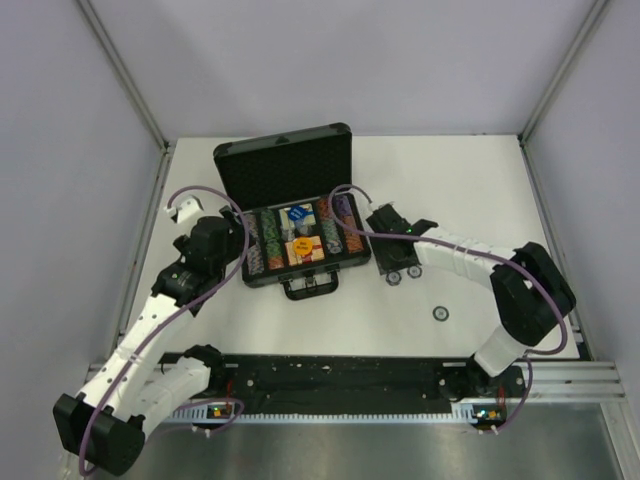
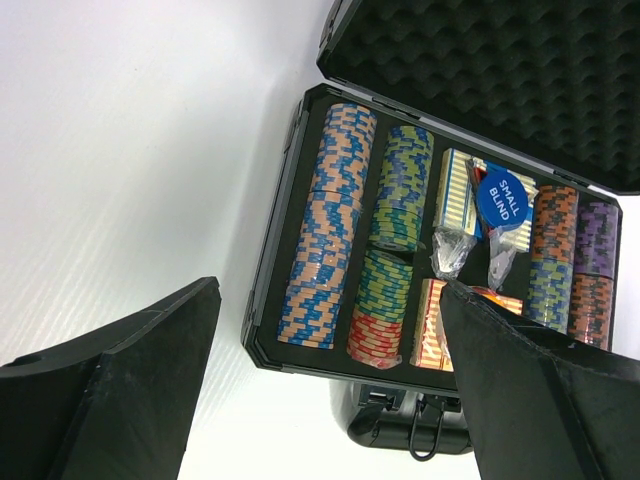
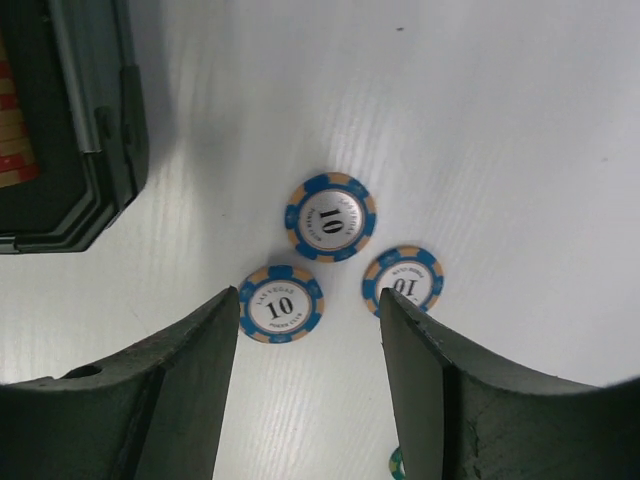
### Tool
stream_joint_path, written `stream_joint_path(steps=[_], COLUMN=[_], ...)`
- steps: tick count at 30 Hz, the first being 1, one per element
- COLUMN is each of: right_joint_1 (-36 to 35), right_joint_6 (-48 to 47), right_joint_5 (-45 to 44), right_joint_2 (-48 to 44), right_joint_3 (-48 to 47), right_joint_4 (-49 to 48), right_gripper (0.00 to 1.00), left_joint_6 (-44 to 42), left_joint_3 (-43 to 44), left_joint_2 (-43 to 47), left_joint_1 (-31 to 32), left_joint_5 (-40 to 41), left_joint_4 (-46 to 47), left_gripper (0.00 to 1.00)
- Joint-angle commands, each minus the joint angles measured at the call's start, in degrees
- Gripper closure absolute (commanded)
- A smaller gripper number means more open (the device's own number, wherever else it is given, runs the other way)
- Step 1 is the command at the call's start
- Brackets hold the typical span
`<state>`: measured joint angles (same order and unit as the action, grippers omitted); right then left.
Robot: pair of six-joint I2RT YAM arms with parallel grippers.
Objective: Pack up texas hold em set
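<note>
The texas hold em set's black briefcase point(image 1: 283, 176) lies open mid-table with its foam lid up. Inside are multicoloured chip rows point(image 2: 330, 225), card decks point(image 2: 458, 190), a blue "small blind" disc point(image 2: 503, 198) and an orange disc point(image 1: 301, 243). My left gripper point(image 2: 330, 290) hovers open over the case's left front corner, holding nothing. My right gripper point(image 3: 310, 300) is open just right of the case, above three loose blue-and-orange "10" chips point(image 3: 330, 217), point(image 3: 280, 304), point(image 3: 403, 280) that lie flat on the table. None of them is gripped.
Another single chip point(image 1: 440, 313) lies on the table nearer the right arm's base. A green chip's edge point(image 3: 397, 462) shows under the right finger. The case's handle point(image 1: 309, 287) faces the arms. White walls with metal posts close in the table.
</note>
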<state>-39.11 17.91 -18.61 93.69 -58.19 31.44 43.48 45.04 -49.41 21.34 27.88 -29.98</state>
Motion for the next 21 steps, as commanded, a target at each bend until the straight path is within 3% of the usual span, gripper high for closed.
stream_joint_path(steps=[1,8,21], right_joint_1=[4.03,9.67,11.60], right_joint_6=[3.35,7.40,7.05], right_joint_5=[-2.31,-0.46,2.70], right_joint_2=[-6.06,-6.59,-1.67], right_joint_3=[-1.14,2.47,3.26], right_joint_4=[1.52,2.57,1.61], right_gripper=[0.42,0.42,0.42], left_joint_6=[-0.33,-0.51,-0.33], left_joint_3=[1.11,1.46,0.93], left_joint_2=[0.19,0.01,-0.07], left_joint_1=[-0.25,-0.25,-0.34], left_joint_5=[0.69,0.60,-0.19], left_joint_4=[2.38,2.73,3.00], left_gripper=[0.03,0.03,0.03])
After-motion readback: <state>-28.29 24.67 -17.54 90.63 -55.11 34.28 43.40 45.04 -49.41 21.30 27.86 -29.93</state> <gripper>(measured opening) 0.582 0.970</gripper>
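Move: The chip the right hand goes for, the rightmost of the three blue-rimmed 10s, lies about 6 cm to its right, roughly level with it and some 3 cm below. Of the other two, the nearer is about 2 cm back, and the farther is 2 cm ahead and 1 cm right. The green-rimmed 20 is roughly 11 cm back and 13 cm right. From the left hand the aimed-at chip is some 45 cm right, 4 cm back and 18 cm down. Towards the rightmost blue-rimmed 10 chip, the empty right hand hops about 6 cm to the right, away from the case. It rises 2 to 3 cm and edges 2 cm forward, then draws back and sinks about as much again over the chip, while turning some 15 degrees clockwise. The fingers stay as wide open as before, one on either side of the chip; no touch shows yet. ##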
